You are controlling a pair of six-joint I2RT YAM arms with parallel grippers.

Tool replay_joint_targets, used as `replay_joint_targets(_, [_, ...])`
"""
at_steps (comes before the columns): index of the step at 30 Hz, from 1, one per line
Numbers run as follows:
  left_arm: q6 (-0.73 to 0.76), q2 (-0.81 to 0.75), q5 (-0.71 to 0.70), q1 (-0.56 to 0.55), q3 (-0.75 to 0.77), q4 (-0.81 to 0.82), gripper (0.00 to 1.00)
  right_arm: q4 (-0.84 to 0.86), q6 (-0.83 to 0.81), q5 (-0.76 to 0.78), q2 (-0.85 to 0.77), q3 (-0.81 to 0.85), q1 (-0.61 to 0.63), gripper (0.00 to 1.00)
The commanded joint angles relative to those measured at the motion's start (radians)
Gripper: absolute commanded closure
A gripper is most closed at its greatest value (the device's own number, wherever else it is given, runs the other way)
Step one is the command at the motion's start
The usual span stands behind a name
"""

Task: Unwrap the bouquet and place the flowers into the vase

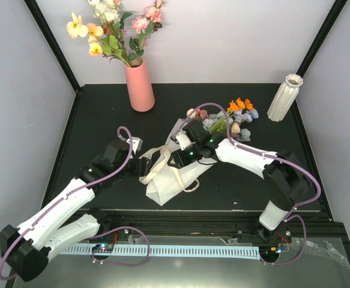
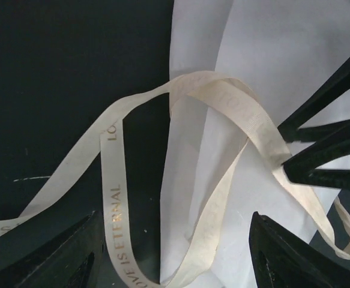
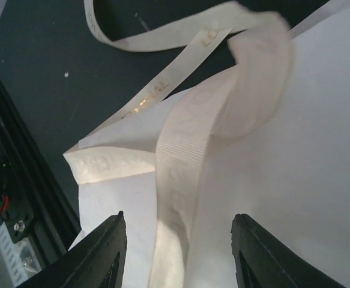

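The bouquet lies mid-table with its flowers (image 1: 235,115), orange, light blue, pink and cream, pointing toward the back right. Its white paper (image 1: 170,180) spreads toward the front, and a loose cream ribbon (image 1: 161,157) loops over it. My left gripper (image 1: 148,170) is open at the paper's left edge, with ribbon (image 2: 111,192) and paper (image 2: 247,78) lying between its fingers (image 2: 72,255). My right gripper (image 1: 175,159) is open low over the paper (image 3: 301,180). A ribbon strand (image 3: 184,174) runs loose between its fingers (image 3: 105,255). The white ribbed vase (image 1: 284,97) stands at the back right.
A salmon-pink vase (image 1: 140,84) with yellow, pink and white flowers stands at the back left. The two grippers are close together over the paper; the right gripper's fingers (image 2: 325,171) show at the right of the left wrist view. Walls enclose the black table (image 1: 90,120).
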Motion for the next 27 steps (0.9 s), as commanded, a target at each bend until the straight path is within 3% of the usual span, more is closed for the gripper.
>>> replay_joint_targets(1, [0.023, -0.059, -0.059, -0.004, 0.029, -0.057, 0.32, 0.081, 0.015, -0.108, 0.045, -0.009, 0.024, 0.52])
replay_joint_targets(5, [0.021, -0.091, -0.079, -0.004, 0.013, -0.043, 0.32, 0.095, 0.018, -0.095, 0.065, -0.011, 0.041, 0.60])
replay_joint_targets(9, [0.020, -0.098, -0.068, -0.005, 0.007, -0.026, 0.31, 0.077, 0.007, -0.093, 0.062, -0.011, 0.041, 0.87])
replay_joint_targets(11, [0.021, -0.096, -0.054, -0.004, 0.010, -0.023, 0.31, 0.055, 0.000, -0.082, 0.037, -0.010, 0.041, 0.95])
replay_joint_targets(19, [0.073, -0.092, 0.134, -0.004, 0.037, 0.055, 0.31, -0.100, -0.054, 0.020, -0.195, -0.012, 0.042, 0.98])
replay_joint_targets(27, [0.244, -0.049, 0.261, -0.009, 0.115, 0.153, 0.28, -0.188, -0.056, 0.122, -0.441, -0.087, 0.042, 0.97])
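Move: For the right hand, the ribbon strand crossing the wrapping paper lies between and just below the open fingers, about 2 cm back, 2 cm left and 2 cm down. The paper's near end is some 10 cm back and 4 cm left of this hand; the flowers lie roughly 15 cm ahead and 18 cm right, about 6 cm down. From the left hand the same strand is about 8 cm right, 1 cm back and 6 cm lower. Down, left and slightly back by about 3 cm, the right hand settles over the ribbon, shuts its fingers on the strand, then pulls up sharply, over 10 cm, with a drift of some 5 cm right and a little back, still pinching it. The open left hand rises about 5 cm, first easing left, then swinging right over the paper and turning slightly clockwise. ##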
